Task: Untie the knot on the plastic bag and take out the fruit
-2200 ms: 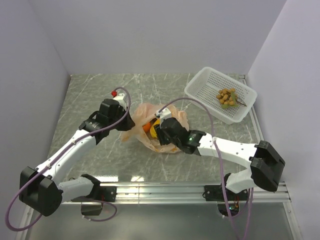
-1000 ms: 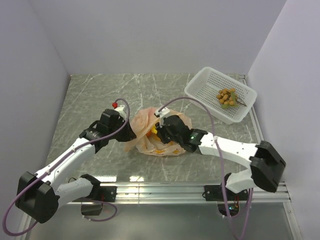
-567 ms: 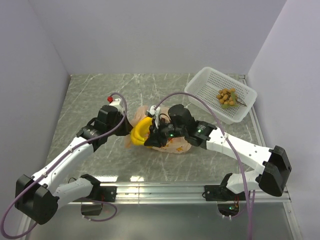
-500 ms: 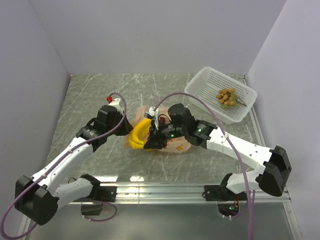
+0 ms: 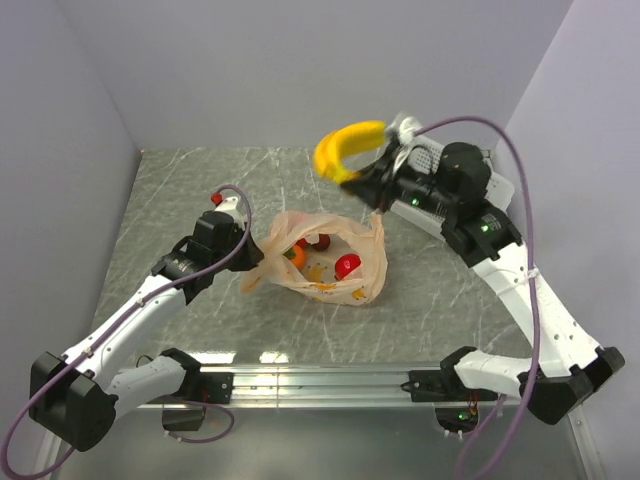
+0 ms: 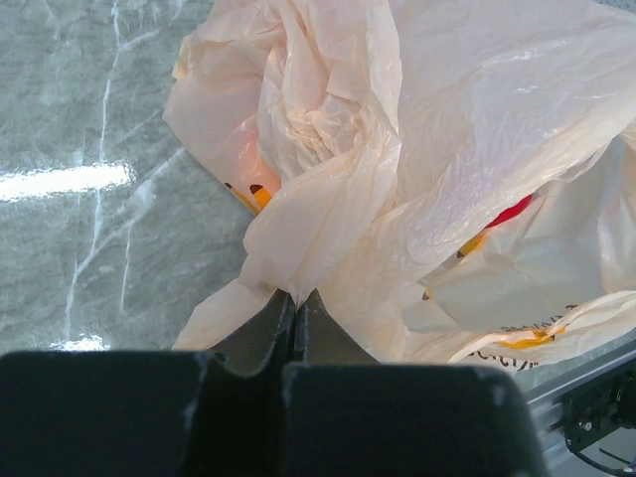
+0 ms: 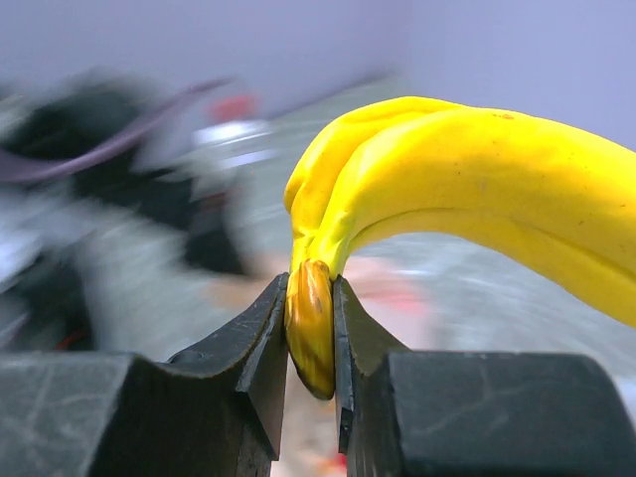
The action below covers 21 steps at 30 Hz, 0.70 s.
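The peach-orange plastic bag lies open mid-table; no knot shows on it. Inside it I see an orange, a red apple and a dark piece. My left gripper is shut on the bag's left edge; in the left wrist view the jaws pinch a fold of the bag. My right gripper is shut on the stem of the yellow banana and holds it high above the bag's back right. The right wrist view shows the banana clamped in the gripper. The grapes are hidden.
The white perforated basket at the back right is mostly hidden behind my right arm. Grey walls close off the left, back and right. The metal rail with the arm bases runs along the near edge.
My right gripper pulled the banana out of the bag and raised it up and to the back right. The left gripper kept hold of the bag's edge, and the bag now gapes open.
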Each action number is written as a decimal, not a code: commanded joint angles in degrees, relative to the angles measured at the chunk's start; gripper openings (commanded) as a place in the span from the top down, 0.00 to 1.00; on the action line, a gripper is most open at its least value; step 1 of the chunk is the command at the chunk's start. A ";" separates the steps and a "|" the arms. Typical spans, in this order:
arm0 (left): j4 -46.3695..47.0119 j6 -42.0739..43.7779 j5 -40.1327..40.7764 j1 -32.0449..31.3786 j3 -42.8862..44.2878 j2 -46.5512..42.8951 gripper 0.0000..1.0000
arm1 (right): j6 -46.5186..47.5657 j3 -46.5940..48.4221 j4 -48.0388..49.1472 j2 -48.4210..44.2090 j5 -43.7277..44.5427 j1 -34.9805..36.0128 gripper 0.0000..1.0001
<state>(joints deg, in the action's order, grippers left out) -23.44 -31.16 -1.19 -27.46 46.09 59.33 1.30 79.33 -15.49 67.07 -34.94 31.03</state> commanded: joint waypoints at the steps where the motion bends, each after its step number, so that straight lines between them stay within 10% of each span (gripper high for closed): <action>1: 0.24 0.66 -0.30 0.30 0.06 -0.80 1.00 | -1.21 1.18 3.26 3.06 19.27 -7.54 1.00; 14: 1.02 1.98 -5.04 2.24 -0.73 -1.41 1.00 | -7.98 6.70 11.53 30.98 33.52 -27.42 0.98; 18: 1.47 1.98 -7.16 3.29 -0.91 -1.59 1.00 | -6.66 12.60 7.06 36.99 34.76 -28.13 0.35; 21: 1.73 1.80 -7.95 3.91 -1.08 -1.50 0.99 | -7.36 11.38 7.13 35.24 34.50 -27.34 0.14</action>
<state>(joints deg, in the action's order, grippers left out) -23.55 -30.44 -6.63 -24.21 45.21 58.96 -5.67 87.46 -9.98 106.39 -1.45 2.52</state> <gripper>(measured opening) 0.013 0.807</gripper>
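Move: The right hand already holds the bananas high up, fingers pointing left; the basket's middle lies some 24 cm ahead, 26 cm to its right and 30 cm below. The longans in the basket are about 4 cm to the right of that middle. The bag lies almost straight below the hand, 1 cm ahead and 3 cm left. From the left hand, the basket is roughly 22 cm ahead, 45 cm right and 6 cm lower. Turning clockwise, the right hand swings some 35 cm forward-right, sinks over the basket and releases the bananas. ##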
